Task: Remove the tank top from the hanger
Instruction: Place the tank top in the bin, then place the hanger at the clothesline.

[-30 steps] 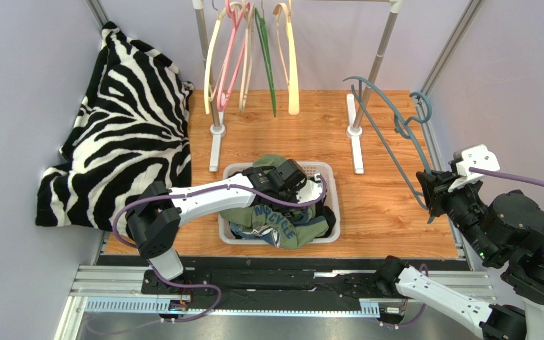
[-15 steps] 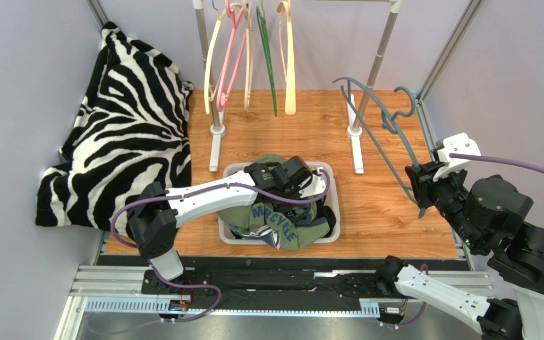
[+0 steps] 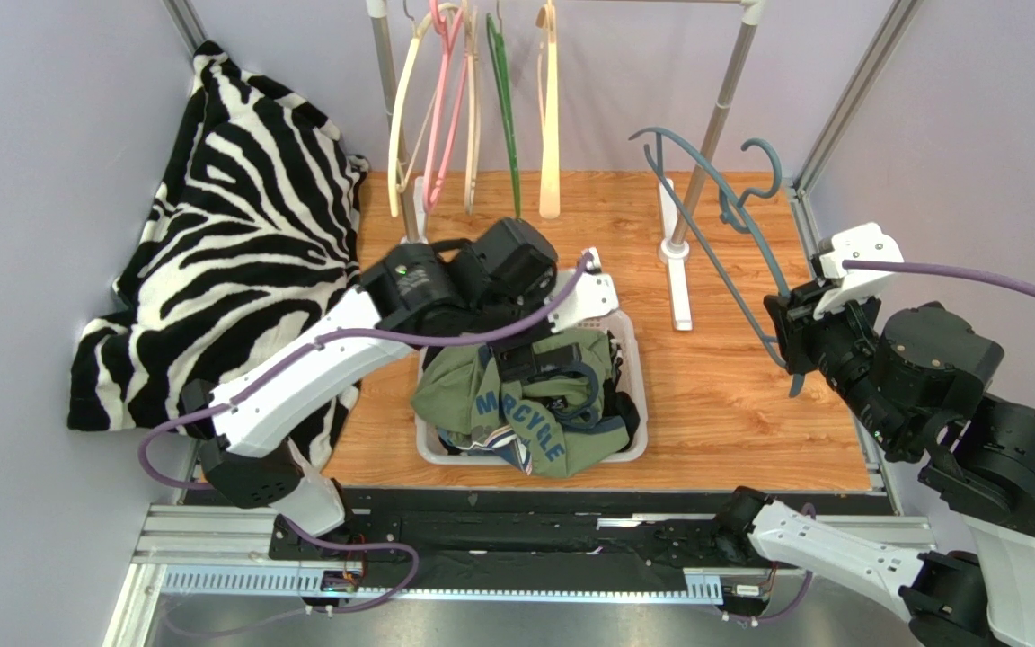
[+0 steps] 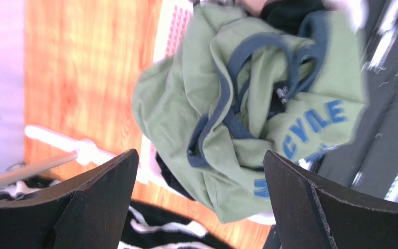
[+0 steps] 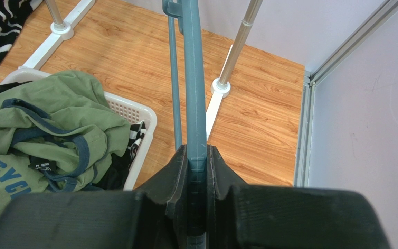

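Observation:
The green tank top [image 3: 526, 405] with blue trim and lettering lies crumpled in the white basket [image 3: 636, 405], off the hanger. My left gripper [image 3: 550, 361] hovers above it, open, with nothing between its fingers. From the left wrist view the tank top [image 4: 268, 104] lies below the gripper [image 4: 200, 155], over the basket [image 4: 172, 31]. My right gripper [image 3: 796, 330] is shut on the bare blue-grey hanger [image 3: 719, 256] and holds it upright at the right. The right wrist view shows the hanger [image 5: 195, 78] clamped in the gripper [image 5: 196, 150], with the tank top [image 5: 45, 119] at left.
A clothes rack with several coloured hangers [image 3: 483, 95] stands at the back, its right post [image 3: 715, 128] close to the held hanger. A zebra-striped cloth [image 3: 240, 243] covers the left side. A wall frame [image 3: 820, 135] bounds the right edge.
My left gripper opened wide and rose out of the basket, leaving the tank top there. My right arm carried the hanger a little left and toward the rack.

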Robot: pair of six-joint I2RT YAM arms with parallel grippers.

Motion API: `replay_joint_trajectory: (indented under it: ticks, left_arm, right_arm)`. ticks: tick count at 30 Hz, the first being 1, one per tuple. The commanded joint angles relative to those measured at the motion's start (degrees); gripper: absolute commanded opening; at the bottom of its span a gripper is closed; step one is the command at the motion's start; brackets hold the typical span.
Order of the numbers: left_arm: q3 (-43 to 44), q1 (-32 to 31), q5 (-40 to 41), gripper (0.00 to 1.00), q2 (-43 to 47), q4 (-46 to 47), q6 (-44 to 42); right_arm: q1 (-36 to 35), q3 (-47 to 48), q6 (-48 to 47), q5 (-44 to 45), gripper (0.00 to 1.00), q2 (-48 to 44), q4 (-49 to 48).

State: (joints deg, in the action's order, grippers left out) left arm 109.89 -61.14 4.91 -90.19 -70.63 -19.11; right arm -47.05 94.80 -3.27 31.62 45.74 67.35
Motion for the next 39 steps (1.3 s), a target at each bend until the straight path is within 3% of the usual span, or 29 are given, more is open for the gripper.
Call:
replay_joint_trajectory:
  ticks: [1,6,13,15,22,25,31,39]
  left_arm:
    - [13.9,-0.3,-6.9,0.99,3.2,-8.9,-0.7]
    - [28.9,-0.3,-6.0,0.99,7.7,-8.6,-3.1]
    - [29.1,1.4,14.1,0.99,16.4,0.8,-5.5]
    - [27.2,4.6,15.3,0.99,18.5,1.7,-6.0]
    - [23.0,14.8,14.2,0.99,24.4,2.2,-4.8]
    - [19.1,16.3,14.6,0.99,26.1,3.1,-4.8]
    - [15.2,16.9,16.5,0.99,25.7,8.4,-6.7]
    - [13.2,27.6,7.6,0.99,22.8,17.1,-4.5]
  right_arm:
    - [0.2,3.4,-0.2,2.1,0.0,2.0,-0.7]
    - [0.2,6.4,-0.7,4.3,0.0,5.9,-1.4]
    - [0.5,7.4,-3.1,9.0,0.0,13.3,-7.6]
    - [1.1,7.7,-3.5,9.3,0.0,15.9,-10.0]
    - [13.4,9.3,-0.7,-0.8,0.0,20.3,-16.4]
    - [17.2,10.7,1.0,-6.7,0.0,23.6,-18.2]
    - [17.6,16.5,0.8,-8.9,0.0,29.8,-19.6]
    - [19.2,22.4,1.3,-12.4,0.0,33.8,-18.9]
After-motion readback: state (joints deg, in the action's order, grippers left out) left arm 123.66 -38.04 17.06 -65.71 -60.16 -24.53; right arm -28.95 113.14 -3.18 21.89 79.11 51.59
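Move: Some 36 cm ahead of the right hand, 8 cm left and 12 cm higher is the free spot on the rail for the blue-grey hanger it already holds. The right rack post stands roughly 35 cm ahead, level sideways; the cream hanger hangs 30 cm ahead and 26 cm left. From the left hand, the tank top in the bin is 22 cm below, 4 cm ahead, 2 cm right; the zebra blanket lies 50 cm left, 20 cm ahead. Carrying the blue-grey hanger forward towards the rail's right end, the right hand keeps its grip, travels some 17 cm out, drifts left and climbs slightly near the end. Meanwhile the open left hand keeps rising clear of the bin, then swings left towards the zebra blanket, ending about 25 cm higher and 21 cm left, its wrist turning from rightward-down to point more forward. ##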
